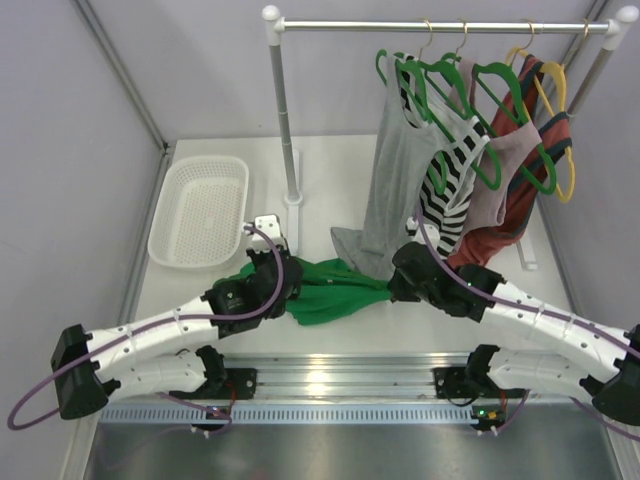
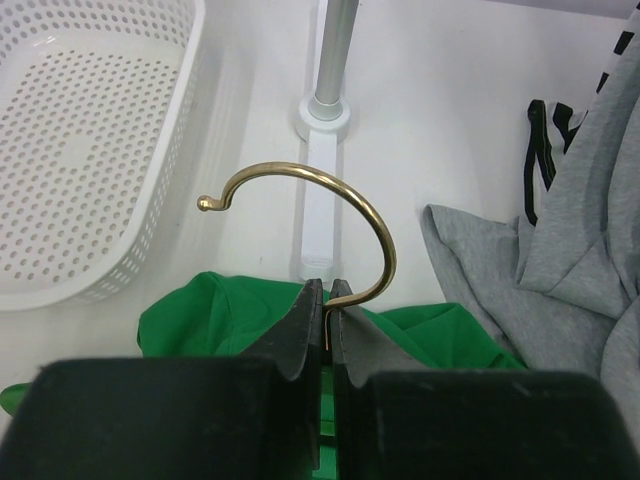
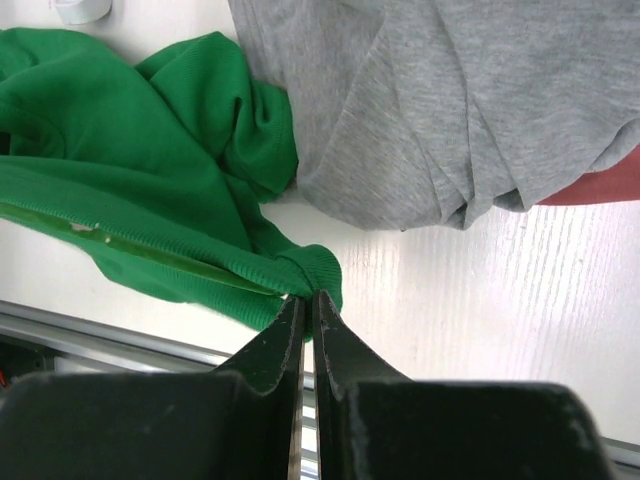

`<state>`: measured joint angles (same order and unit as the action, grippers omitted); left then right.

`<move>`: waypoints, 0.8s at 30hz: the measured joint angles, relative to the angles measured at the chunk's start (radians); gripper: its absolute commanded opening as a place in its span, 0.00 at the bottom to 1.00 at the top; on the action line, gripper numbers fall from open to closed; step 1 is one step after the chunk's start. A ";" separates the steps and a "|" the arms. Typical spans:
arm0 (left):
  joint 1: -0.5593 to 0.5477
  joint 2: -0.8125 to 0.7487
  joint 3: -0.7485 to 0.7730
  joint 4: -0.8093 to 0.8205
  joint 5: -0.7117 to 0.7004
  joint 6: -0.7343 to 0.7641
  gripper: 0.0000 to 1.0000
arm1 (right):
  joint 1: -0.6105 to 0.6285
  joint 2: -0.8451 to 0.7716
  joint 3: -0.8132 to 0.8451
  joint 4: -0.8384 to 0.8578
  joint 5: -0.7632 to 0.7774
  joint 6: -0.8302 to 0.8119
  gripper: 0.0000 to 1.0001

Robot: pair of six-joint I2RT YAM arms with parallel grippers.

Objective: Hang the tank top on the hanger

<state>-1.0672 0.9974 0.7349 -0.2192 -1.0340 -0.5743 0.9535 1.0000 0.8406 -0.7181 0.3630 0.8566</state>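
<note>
The bright green tank top (image 1: 335, 290) lies crumpled on the white table between my two grippers. My left gripper (image 2: 326, 290) is shut on the stem of the hanger's brass hook (image 2: 340, 190), which curves up and to the left above the green fabric (image 2: 200, 315). In the right wrist view the hanger's thin green arm (image 3: 150, 252) runs under the top's ribbed edge. My right gripper (image 3: 308, 300) is shut on a bunched ribbed edge of the tank top (image 3: 130, 150). In the top view the left gripper (image 1: 268, 280) sits at the top's left end and the right gripper (image 1: 405, 280) at its right end.
A white perforated basket (image 1: 200, 262) stands at the back left. The rack's post (image 1: 283, 120) rises behind the tank top. From the rail (image 1: 440, 26) hang a grey top (image 1: 395, 190), a striped top (image 1: 450, 180), a rust garment and yellow hangers (image 1: 560, 130). The grey hem drapes onto the table.
</note>
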 measured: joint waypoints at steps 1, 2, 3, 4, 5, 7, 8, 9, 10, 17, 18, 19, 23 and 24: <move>0.000 0.002 0.000 0.000 -0.003 0.001 0.00 | 0.000 0.000 0.005 -0.004 0.001 -0.002 0.00; 0.000 0.005 0.000 -0.001 -0.004 0.001 0.00 | 0.000 0.000 0.010 -0.006 0.003 -0.006 0.00; 0.000 0.011 0.000 -0.001 -0.004 0.002 0.00 | 0.000 0.000 0.013 -0.008 0.003 -0.009 0.00; 0.000 0.015 0.000 -0.002 -0.004 0.003 0.00 | 0.000 0.000 0.016 -0.011 0.005 -0.011 0.00; 0.000 0.020 0.000 -0.001 -0.004 0.005 0.00 | 0.000 0.000 0.020 -0.013 0.006 -0.015 0.00; 0.000 0.033 0.003 -0.001 0.000 0.011 0.00 | 0.000 0.000 0.036 -0.024 0.009 -0.023 0.00; 0.000 0.038 0.004 0.000 0.005 0.018 0.00 | 0.000 0.000 0.047 -0.030 0.011 -0.029 0.00; 0.000 0.042 0.005 0.001 0.014 0.024 0.00 | 0.000 0.002 0.064 -0.034 0.014 -0.036 0.00; 0.000 0.042 0.005 0.001 0.026 0.032 0.00 | 0.000 0.006 0.083 -0.039 0.018 -0.044 0.00; 0.003 0.042 0.016 0.024 0.111 0.119 0.00 | 0.006 0.122 0.244 -0.054 0.020 -0.117 0.00; 0.004 0.042 0.024 0.024 0.119 0.130 0.00 | 0.009 0.142 0.261 -0.056 0.019 -0.126 0.00; 0.005 0.042 0.032 0.024 0.126 0.138 0.00 | 0.014 0.157 0.276 -0.058 0.018 -0.134 0.00; 0.005 0.059 0.067 0.024 0.132 0.159 0.00 | 0.040 0.223 0.362 -0.077 0.019 -0.163 0.00; 0.005 0.063 0.072 0.024 0.131 0.159 0.00 | 0.048 0.237 0.391 -0.085 0.020 -0.169 0.00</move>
<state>-1.0618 1.0607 0.8070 -0.1951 -0.9028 -0.4149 1.0016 1.2373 1.2320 -0.8028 0.3832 0.6872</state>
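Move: The tank top's edge is already pinched in the right hand, with the hanger's right end about 3 cm to its left and some 3 cm below. The grey shirt's hem lies roughly 7 cm ahead of the right hand, 3 cm left and 13 cm lower. The left hand holds the hanger by its hook's neck; from there that right end is about 20 cm right, 6 cm back and 10 cm down, and the rack's foot 14 cm straight ahead, 18 cm below. The tank top's pinched edge is drawn up about 7 cm, then increasingly left, some 5 cm in all, and a little forward, the right hand keeping its grip and turning slightly counter-clockwise. Meanwhile the left hand keeps hold of the hanger's neck, dips briefly, then shifts about 3 cm right towards the right hand and rises again, turning roughly 10 degrees clockwise. ##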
